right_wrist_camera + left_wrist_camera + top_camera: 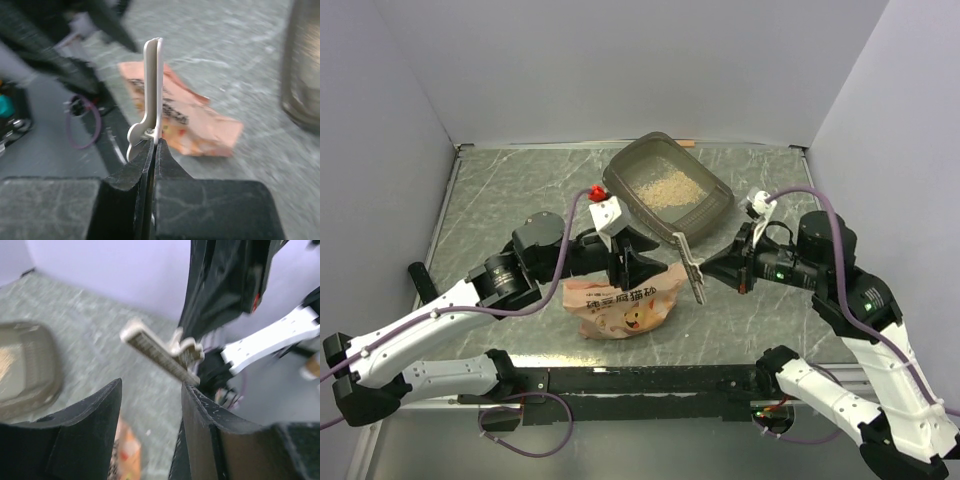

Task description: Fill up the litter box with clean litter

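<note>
The litter box (718, 205) stands at the back centre, with a shallow layer of pale clean litter (665, 190) in it. It also shows in the left wrist view as the litter box (25, 370), and in the right wrist view as the litter box (305, 65). An orange-pink printed bag (625, 305) lies flat in front of it. My left gripper (642, 268) hovers high above the bag, open, with nothing between its fingers (97, 405). My right gripper (154, 142) is shut on a pale bag clip (154, 85), held to the right of the bag (190, 120).
The clip (690, 265) hangs between the two grippers, close to the left fingers, and shows as the clip (160, 352) ahead of them. Grey walls close the table on three sides. A black rail (650, 378) runs along the near edge.
</note>
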You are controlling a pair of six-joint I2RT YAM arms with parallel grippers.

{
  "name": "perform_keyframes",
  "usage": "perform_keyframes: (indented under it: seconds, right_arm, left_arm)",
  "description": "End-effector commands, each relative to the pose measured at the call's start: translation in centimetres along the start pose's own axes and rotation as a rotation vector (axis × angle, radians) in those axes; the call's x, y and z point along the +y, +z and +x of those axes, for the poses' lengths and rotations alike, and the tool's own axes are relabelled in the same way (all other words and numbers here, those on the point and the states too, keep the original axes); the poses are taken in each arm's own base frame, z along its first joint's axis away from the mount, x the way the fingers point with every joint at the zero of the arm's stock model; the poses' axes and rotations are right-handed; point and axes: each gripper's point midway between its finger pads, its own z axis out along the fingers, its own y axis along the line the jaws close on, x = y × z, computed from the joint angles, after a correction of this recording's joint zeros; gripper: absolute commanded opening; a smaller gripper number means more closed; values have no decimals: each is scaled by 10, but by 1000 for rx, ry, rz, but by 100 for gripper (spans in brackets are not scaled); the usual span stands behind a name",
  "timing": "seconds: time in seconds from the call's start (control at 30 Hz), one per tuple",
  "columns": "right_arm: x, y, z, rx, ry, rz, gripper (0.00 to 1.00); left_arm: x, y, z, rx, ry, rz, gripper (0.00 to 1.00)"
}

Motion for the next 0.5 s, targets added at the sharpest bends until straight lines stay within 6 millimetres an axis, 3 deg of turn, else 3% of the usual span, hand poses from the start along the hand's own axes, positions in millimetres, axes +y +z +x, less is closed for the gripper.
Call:
perform_keyframes:
  seconds: [0.0, 0.47]
  right_arm:
    - [48, -17, -24, -101, -94, -225, 0]
    - [74, -19, -32, -151, -87, -396, 0]
  left_arm:
    - [-30, 2, -53, -193, -60, 143, 56]
    - [-40, -1, -47, -250, -73, 254, 55]
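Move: The clip in the right fingers has its middle about 5 cm to the right of the open left fingers, 1 cm back and 1 cm below. From the right hand the clip's middle sits some 2 cm left, level in height and reach, and the left fingers 7 cm left, 1 cm ahead and 1 cm above. The litter bag lies 5 cm ahead, 7 cm left and 31 cm below the left hand; the litter box, 35 cm ahead, 3 cm right, 33 cm below. High above the litter bag the hands close in on each other: the right hand, still pinching the clip, draws back about 4 cm while rising some 3 cm and bringing it 2 cm left towards the left gripper, turning roughly 15 degrees counter-clockwise with its fingertips tipping up. The left hand, fingers kept half open, rises about 4 cm and then sinks back over 1 cm, easing 2 cm back and 1.5 cm right to the clip as its tips tilt up some 10 degrees; its fingers come close around the clip's bar without closing, and whether they touch can't be seen. ##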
